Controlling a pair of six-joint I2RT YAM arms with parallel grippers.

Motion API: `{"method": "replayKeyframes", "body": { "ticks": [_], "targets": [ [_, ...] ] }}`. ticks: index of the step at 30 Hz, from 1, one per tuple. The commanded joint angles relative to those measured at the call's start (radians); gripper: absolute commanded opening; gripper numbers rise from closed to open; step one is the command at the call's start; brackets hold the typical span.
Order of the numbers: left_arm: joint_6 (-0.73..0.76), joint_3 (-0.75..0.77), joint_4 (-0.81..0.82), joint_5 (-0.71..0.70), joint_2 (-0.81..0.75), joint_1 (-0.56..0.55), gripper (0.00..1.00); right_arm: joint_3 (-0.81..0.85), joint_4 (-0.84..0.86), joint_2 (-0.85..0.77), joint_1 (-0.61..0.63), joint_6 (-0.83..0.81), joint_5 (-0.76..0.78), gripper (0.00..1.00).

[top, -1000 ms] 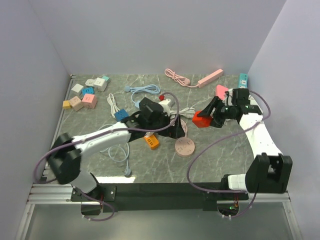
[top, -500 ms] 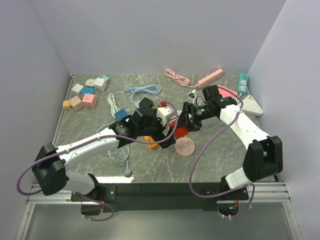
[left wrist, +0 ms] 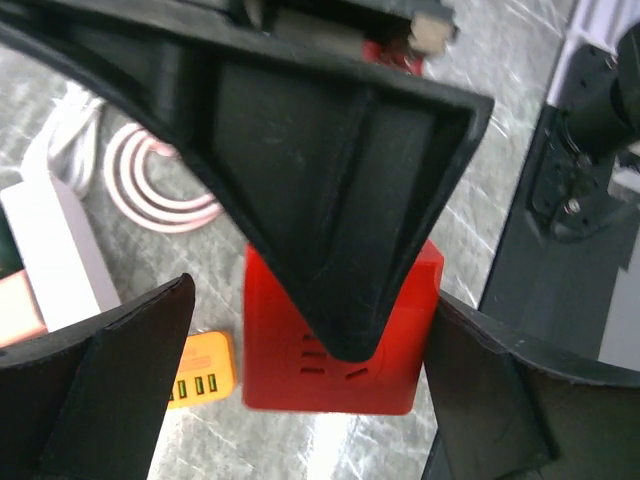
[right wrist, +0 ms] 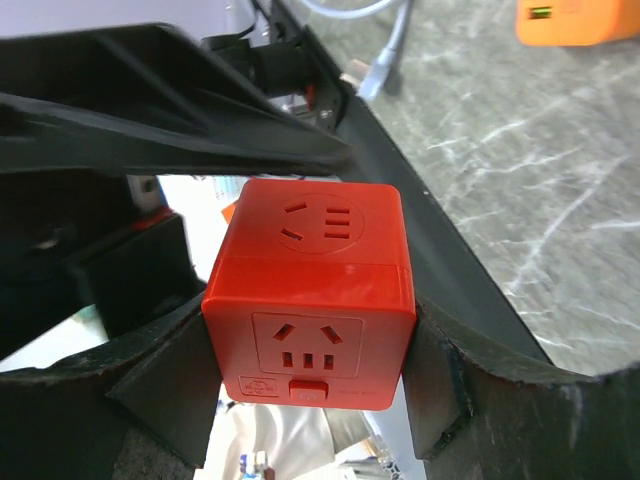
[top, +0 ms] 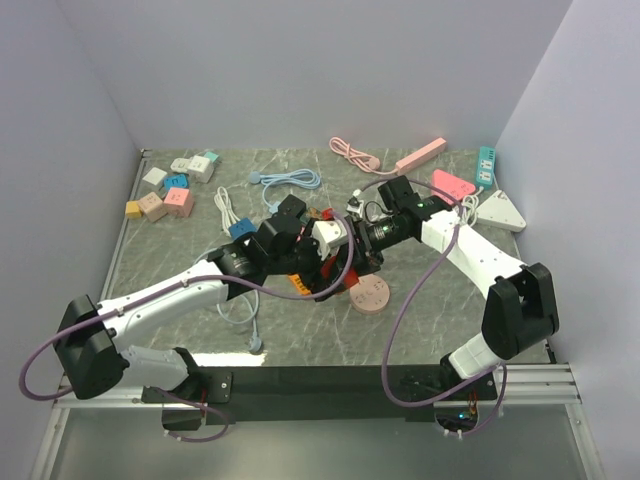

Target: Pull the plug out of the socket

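Note:
The socket is a red cube with outlets on its faces. My right gripper is shut on it, a finger pressed to each side. In the left wrist view the same red cube hangs between the spread fingers of my left gripper, which is open and straddles it without touching. One black finger of the right gripper covers the cube's top there. From above, both grippers meet at mid-table, left gripper and right gripper, with a sliver of the cube showing. The plug is hidden; the outlets I see are empty.
An orange USB charger lies just left of the cube, also seen from above as the orange charger. A pink disc lies beside the grippers. Coloured cubes sit back left, a pink strip and teal strip back right, with loose cables between.
The right arm has swung left to mid-table carrying the red cube. The left arm has stayed near mid-table and turned, and its open jaws now stand around the cube.

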Motion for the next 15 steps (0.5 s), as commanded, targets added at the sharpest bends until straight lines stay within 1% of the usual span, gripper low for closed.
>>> {"method": "replayKeyframes", "body": {
  "ticks": [1,2,5,6,8,9,10,11,12,13,14,15],
  "targets": [
    [0.05,0.015,-0.032,0.093,0.013,-0.009,0.96,0.066,0.006,-0.007,0.014,-0.008,-0.099,0.0],
    [0.047,0.012,-0.035,0.101,0.016,-0.015,0.95,0.067,0.009,-0.003,0.015,-0.008,-0.107,0.0],
    [0.044,0.011,-0.049,0.112,0.03,-0.029,0.88,0.07,0.012,0.002,0.029,-0.011,-0.131,0.0],
    [0.045,0.015,-0.054,0.11,0.034,-0.029,0.81,0.072,0.012,0.004,0.032,-0.011,-0.133,0.0],
    [0.044,0.023,-0.068,0.112,0.043,-0.029,0.72,0.078,0.011,0.004,0.034,-0.01,-0.135,0.0],
    [0.042,0.024,-0.072,0.112,0.048,-0.029,0.63,0.082,0.011,0.004,0.034,-0.01,-0.136,0.0],
    [0.044,0.027,-0.075,0.107,0.048,-0.029,0.58,0.084,0.006,0.007,0.032,-0.008,-0.135,0.01],
    [0.047,0.029,-0.08,0.107,0.048,-0.029,0.51,0.086,0.004,0.007,0.032,-0.008,-0.125,0.12],
    [0.047,0.03,-0.086,0.103,0.048,-0.028,0.36,0.086,0.004,0.007,0.032,-0.007,-0.122,0.12],
    [0.049,0.035,-0.094,0.098,0.05,-0.028,0.27,0.084,0.004,0.007,0.034,-0.007,-0.122,0.13],
    [0.05,0.041,-0.1,0.078,0.05,-0.029,0.2,0.082,0.006,0.007,0.032,-0.004,-0.118,0.19],
    [0.05,0.04,-0.101,0.067,0.045,-0.029,0.09,0.081,0.007,0.005,0.034,-0.001,-0.112,0.25]
  ]
}}
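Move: The red cube socket, still held between the right fingers (barely 1 cm to the left of that hand's point), lies about 3 cm to the left hand's right, 1 cm back and 4 cm below it. Some 15 cm below the left hand, on the table, the pink round base lies 9 cm to its right and 1 cm ahead; the orange power strip lies 5 cm to its left and 4 cm ahead. Sink the open left gripper about 2.5 cm and draw it back some 2 cm onto the red cube socket, then close its fingers until they pinch the cube, and hold still. Meanwhile keep the right gripper shut on the cube and ease it about 1 cm up, left and back to meet the left hand. ##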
